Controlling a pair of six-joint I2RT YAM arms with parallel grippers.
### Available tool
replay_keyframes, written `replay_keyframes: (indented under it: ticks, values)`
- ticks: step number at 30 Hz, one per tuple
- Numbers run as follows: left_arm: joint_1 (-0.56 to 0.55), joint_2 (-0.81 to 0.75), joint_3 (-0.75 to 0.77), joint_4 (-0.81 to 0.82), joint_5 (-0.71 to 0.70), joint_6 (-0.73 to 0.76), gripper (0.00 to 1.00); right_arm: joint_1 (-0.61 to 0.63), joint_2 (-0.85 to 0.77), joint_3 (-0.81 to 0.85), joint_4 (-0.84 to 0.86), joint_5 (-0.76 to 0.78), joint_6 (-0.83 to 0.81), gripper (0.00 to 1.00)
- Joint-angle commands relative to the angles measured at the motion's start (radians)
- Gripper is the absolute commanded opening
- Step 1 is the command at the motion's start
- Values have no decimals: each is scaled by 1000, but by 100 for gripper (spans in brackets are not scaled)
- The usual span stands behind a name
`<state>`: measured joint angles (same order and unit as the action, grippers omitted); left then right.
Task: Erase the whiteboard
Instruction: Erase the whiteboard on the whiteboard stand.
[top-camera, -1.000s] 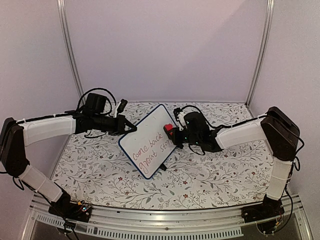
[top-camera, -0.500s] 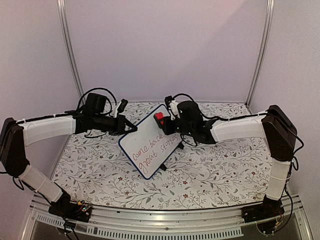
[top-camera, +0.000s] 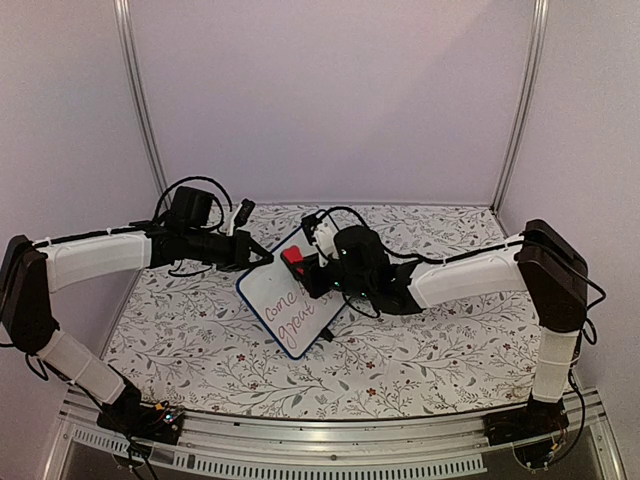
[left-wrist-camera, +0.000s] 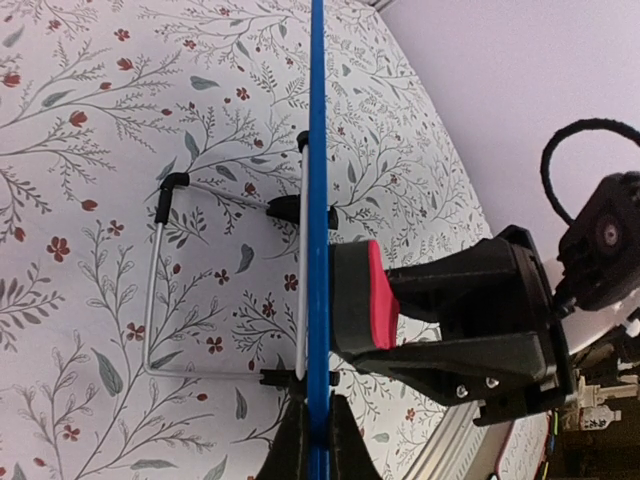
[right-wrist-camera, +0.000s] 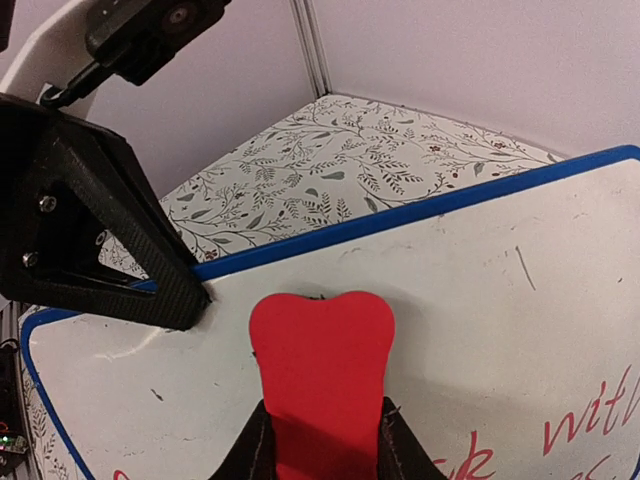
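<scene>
The whiteboard (top-camera: 272, 305) stands tilted at the table's middle, with red handwriting on its lower part. My left gripper (top-camera: 264, 257) is shut on its upper left rim. In the left wrist view the whiteboard (left-wrist-camera: 318, 180) shows edge-on as a blue line between my left gripper's (left-wrist-camera: 318, 445) fingertips. My right gripper (top-camera: 303, 268) is shut on a red eraser (top-camera: 292, 257) and holds it flat against the board's upper face. In the right wrist view the eraser (right-wrist-camera: 320, 345) sits on the whiteboard (right-wrist-camera: 480, 270) just beside the left gripper's black finger (right-wrist-camera: 120, 260), with my right gripper (right-wrist-camera: 322, 450) below it.
A floral cloth (top-camera: 420, 340) covers the table. A bent wire stand (left-wrist-camera: 155, 290) with black clip feet props the board from behind. Purple walls and metal posts (top-camera: 135, 90) close in the back and sides. The right arm (top-camera: 470, 270) reaches across from the right.
My right gripper has slid the eraser leftward along the upper part of the board, from its right edge to near the left gripper. The left gripper and the board have stayed put.
</scene>
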<state>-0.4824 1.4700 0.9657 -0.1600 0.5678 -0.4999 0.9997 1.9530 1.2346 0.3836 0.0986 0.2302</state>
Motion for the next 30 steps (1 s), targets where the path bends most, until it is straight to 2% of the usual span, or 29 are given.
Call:
replay_keyframes:
  ticks: [1,30]
  values:
    - [-23,-39,8,66,83,28,0,63,15,-41,-17,-21,-39,23]
    - [-25,-38,7,66,82,28,0,182,-43,-151,-16,15,-66,23]
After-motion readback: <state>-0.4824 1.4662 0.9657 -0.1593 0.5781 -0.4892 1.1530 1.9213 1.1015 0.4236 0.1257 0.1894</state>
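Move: The right hand holds the red eraser on the whiteboard; the word "come" lies about 8 cm back, 2 cm left and 3 cm lower along the sloping face. From this hand, "back" is some 3 cm back, 3 cm right and 3 cm lower, "great" about 11 cm back, 1 cm right and 6 cm lower, and the left gripper about 6 cm left, 1 cm ahead and 2 cm higher. From the left hand "come" is roughly 9 cm back, 4 cm right and 5 cm lower. Keeping its grip on the eraser and the pad against the whiteboard, the right hand draws it back some 8 cm and about 3 cm down the slanted face, drifting slightly left at the start, from the blank strip near the upper edge onto "come", while turning just under 10 degrees counter-clockwise. The left hand stays put, its nearly shut fingers still pinching the board's upper-left edge to steady it against the wiping. ##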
